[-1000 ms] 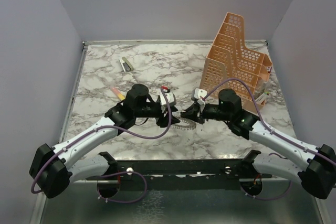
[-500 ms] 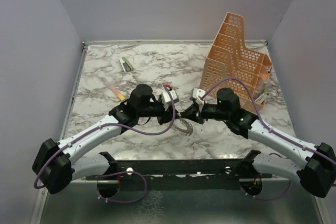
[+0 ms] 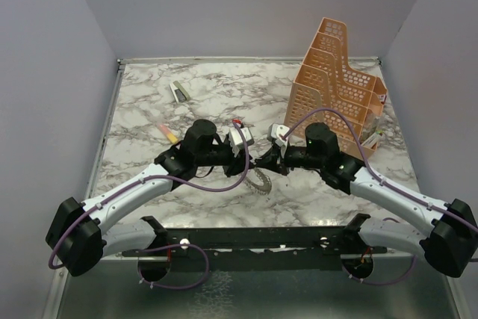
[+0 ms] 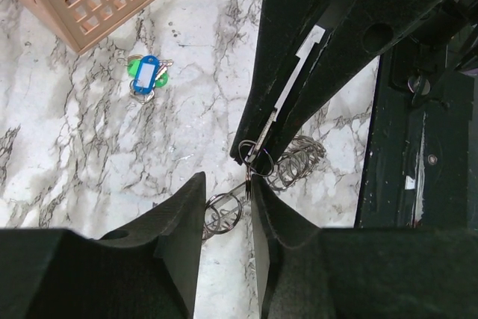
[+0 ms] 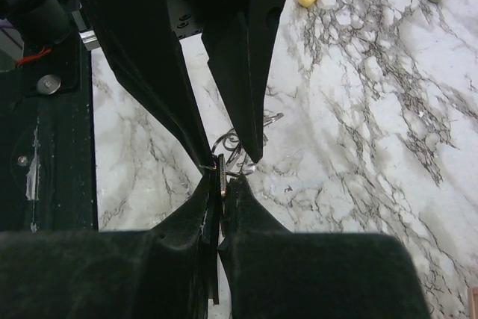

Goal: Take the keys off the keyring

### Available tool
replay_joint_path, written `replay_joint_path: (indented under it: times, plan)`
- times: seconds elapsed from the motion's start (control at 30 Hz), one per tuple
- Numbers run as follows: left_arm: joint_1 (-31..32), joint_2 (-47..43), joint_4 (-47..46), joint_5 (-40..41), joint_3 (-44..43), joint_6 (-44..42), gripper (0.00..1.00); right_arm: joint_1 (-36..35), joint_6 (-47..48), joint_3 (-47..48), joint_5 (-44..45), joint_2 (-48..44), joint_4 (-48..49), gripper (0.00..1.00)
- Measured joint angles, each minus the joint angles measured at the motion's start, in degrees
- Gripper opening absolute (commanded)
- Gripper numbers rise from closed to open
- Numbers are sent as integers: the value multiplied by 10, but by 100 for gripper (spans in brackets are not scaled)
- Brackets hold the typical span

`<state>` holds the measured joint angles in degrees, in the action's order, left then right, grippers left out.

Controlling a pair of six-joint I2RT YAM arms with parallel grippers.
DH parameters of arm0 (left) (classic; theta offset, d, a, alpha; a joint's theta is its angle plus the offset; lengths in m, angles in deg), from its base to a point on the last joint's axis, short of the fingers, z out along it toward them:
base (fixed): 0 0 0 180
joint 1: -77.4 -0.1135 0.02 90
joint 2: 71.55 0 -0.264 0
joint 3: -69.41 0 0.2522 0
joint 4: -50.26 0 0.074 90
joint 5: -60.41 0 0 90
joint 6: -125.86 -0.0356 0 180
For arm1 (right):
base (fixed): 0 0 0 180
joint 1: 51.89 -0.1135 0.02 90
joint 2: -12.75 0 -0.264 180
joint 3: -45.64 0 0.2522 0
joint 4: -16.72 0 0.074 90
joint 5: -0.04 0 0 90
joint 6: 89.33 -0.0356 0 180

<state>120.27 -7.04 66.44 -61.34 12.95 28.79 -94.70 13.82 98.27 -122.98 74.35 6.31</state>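
The keyring (image 3: 258, 178) hangs just above the marble table (image 3: 149, 110) between my two grippers, rimmed with small silvery loops (image 4: 297, 162). My right gripper (image 3: 263, 160) is shut on the ring's upper edge; in the right wrist view the thin metal (image 5: 222, 173) sits edge-on between its fingers. My left gripper (image 3: 245, 158) faces it from the left, open. In the left wrist view its jaws (image 4: 226, 184) stand apart on either side of a hanging part of the ring, without pinching it.
An orange mesh file rack (image 3: 336, 87) stands at the back right. A blue-green tag (image 4: 147, 76) lies by its foot. A yellow-pink marker (image 3: 169, 133) and a small grey-green object (image 3: 178, 91) lie at the back left.
My left gripper has moved right, close to the right gripper, its jaws now around the ring. The right gripper has shifted slightly left, still holding the ring.
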Motion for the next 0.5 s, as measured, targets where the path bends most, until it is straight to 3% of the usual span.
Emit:
replay_joint_path:
  times: [0.2, 0.37, 0.5]
  plan:
    - [-1, 0, 1, -1, 0, 0, 30, 0, 0, 3, -4, 4, -1, 1]
    - [-1, 0, 1, -11, 0, -1, 2, 0, 0, 3, -5, 6, -1, 0]
    - [0, -2, 0, -24, 0, -3, 0, 0, -2, 3, 2, 5, -1, 0]
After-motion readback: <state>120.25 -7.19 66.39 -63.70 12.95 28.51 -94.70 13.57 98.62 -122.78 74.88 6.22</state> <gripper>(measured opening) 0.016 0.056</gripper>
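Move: In front of the left hand, about 1 cm back and 1 cm to its right at nearly its own height, is the keyring, its thin loop held at the right fingertips; from the right hand that loop is about 1 cm left, level ahead. The bunch of small rings hangs roughly 5 cm below the left hand, 1 cm back and 1 cm right. The blue-tagged keys lie on the table some 7 cm ahead, 9 cm right and 14 cm below it. Closing from about a third open to practically shut, the left fingers come together at the keyring's loop beside the right fingertips and seem to pinch its edge, while the hand eases back about half a centimetre and slightly up. The right hand stays put, pointing left, still shut on the keyring. ##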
